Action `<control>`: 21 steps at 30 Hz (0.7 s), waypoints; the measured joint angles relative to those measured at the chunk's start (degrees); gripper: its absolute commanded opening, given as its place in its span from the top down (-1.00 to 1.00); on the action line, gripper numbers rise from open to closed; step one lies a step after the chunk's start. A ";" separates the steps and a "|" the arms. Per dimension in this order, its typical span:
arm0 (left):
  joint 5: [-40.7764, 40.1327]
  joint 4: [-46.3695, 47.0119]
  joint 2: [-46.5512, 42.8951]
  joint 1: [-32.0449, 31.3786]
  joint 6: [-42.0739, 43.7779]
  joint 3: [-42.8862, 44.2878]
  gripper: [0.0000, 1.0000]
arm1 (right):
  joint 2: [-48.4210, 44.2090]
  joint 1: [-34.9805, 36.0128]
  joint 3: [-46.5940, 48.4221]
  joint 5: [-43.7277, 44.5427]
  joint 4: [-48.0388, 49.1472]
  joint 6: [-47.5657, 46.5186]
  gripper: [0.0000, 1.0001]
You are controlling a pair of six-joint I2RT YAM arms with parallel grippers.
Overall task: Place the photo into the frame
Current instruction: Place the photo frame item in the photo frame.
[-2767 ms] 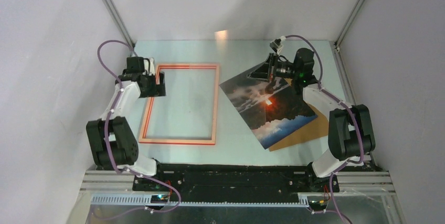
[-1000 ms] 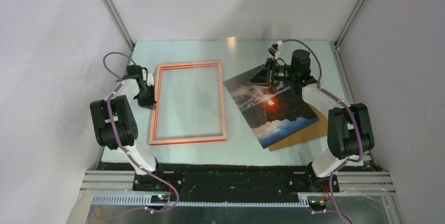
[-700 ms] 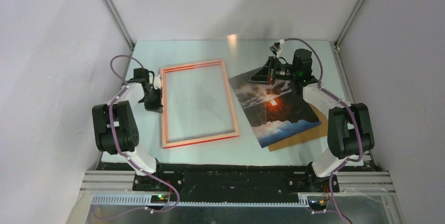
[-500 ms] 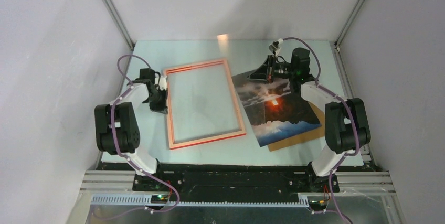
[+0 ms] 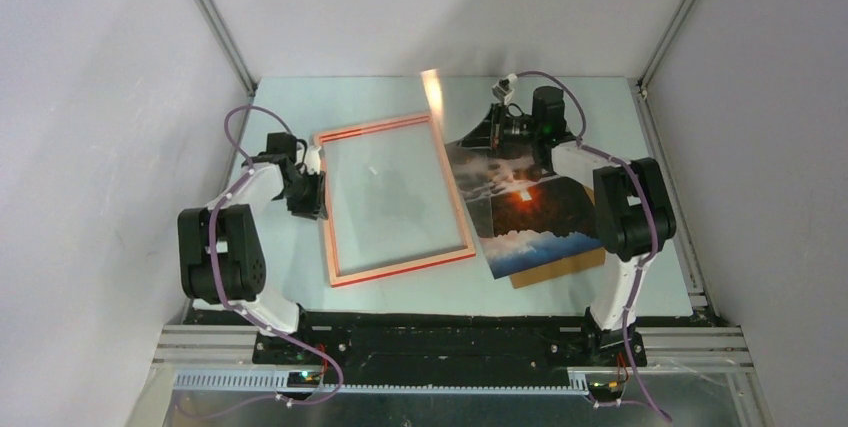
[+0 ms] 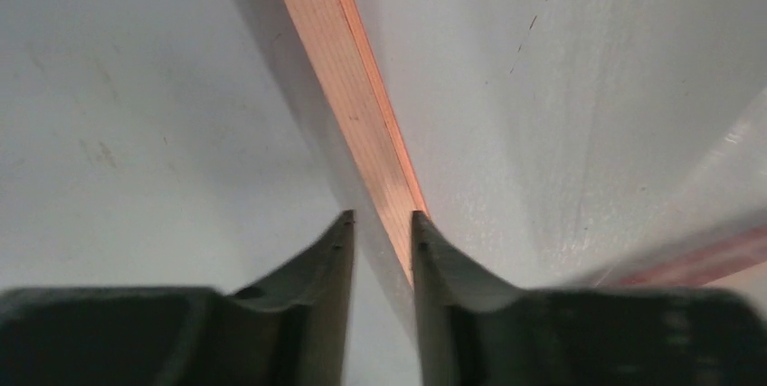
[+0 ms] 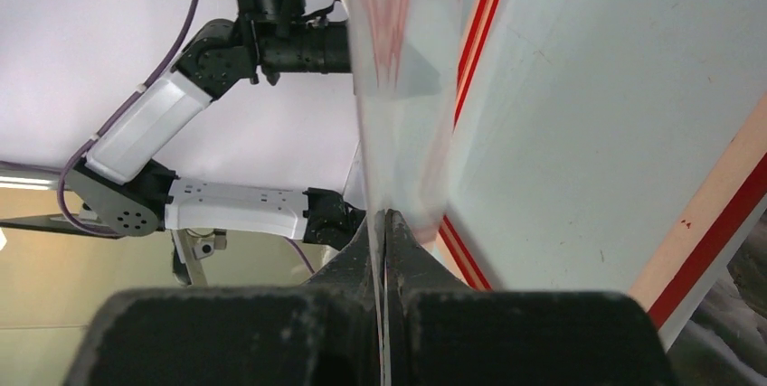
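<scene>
The frame [image 5: 403,267], red and without a pane, lies tilted on the table's middle. My left gripper [image 5: 312,195] is at its left rail. In the left wrist view the pale rail [image 6: 344,51] runs down to the right fingertip, and the jaws [image 6: 382,216] stand slightly apart with bare table between them. The photo [image 5: 520,209], dark rock with an orange sun, lies right of the frame. My right gripper [image 5: 490,132] is shut on a clear sheet above the table. In the right wrist view the thin sheet [image 7: 398,61] rises edge-on from the shut gripper [image 7: 386,214], with the frame [image 7: 714,232] behind.
A plain brown backing board [image 5: 565,265] lies under the photo's near right side. Pale walls with metal corner posts close in the table [image 5: 600,97] on three sides. The left arm [image 7: 181,124] shows across in the right wrist view.
The frame has slid right toward the photo and turned to a tilt. My left gripper's jaws have parted off the rail. The right gripper has carried the clear sheet left.
</scene>
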 measured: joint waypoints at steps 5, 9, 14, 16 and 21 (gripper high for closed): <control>-0.66 -0.09 -1.81 0.02 -0.07 0.00 -0.16 | 5.07 1.07 3.02 -0.74 0.39 1.36 1.00; -1.57 -0.11 -3.10 0.42 -0.04 0.00 -0.31 | 9.05 2.01 5.60 -1.25 1.92 3.54 1.00; -2.49 -0.07 -4.24 1.75 -0.07 0.00 -0.40 | 13.79 3.54 8.41 -2.29 6.40 8.68 1.00; -3.13 -0.09 -4.26 2.16 -0.09 0.00 -0.41 | 15.43 4.17 9.68 -2.64 7.39 10.25 1.00; -4.04 0.00 -4.26 2.45 -0.13 0.00 -0.42 | 19.21 5.64 13.33 -3.78 9.40 14.14 1.00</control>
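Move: The frame's middle lies about 17 cm to the left of the right hand, 4 cm back and 18 cm below; that hand already holds the clear sheet, its fingers pointing left. The photo's middle is some 16 cm to its right, 4 cm back, with the backing board about 25 cm right and 6 cm back, both roughly 19 cm down. From the left hand, at the frame's outer left side, the frame's middle is about 18 cm right, 4 cm ahead and 2 cm below. Leftward and down goes the right hand, about 6 cm across and 4.5 cm lower with a little forward, carrying the pinched clear sheet in over the frame while the wrist rolls its forward side down some 10 degrees and swings slightly counter-clockwise. The left hand backs off the frame's left side, first rising 2 cm, then drifting 2.5 cm left, its partly open fingers spreading much wider. ##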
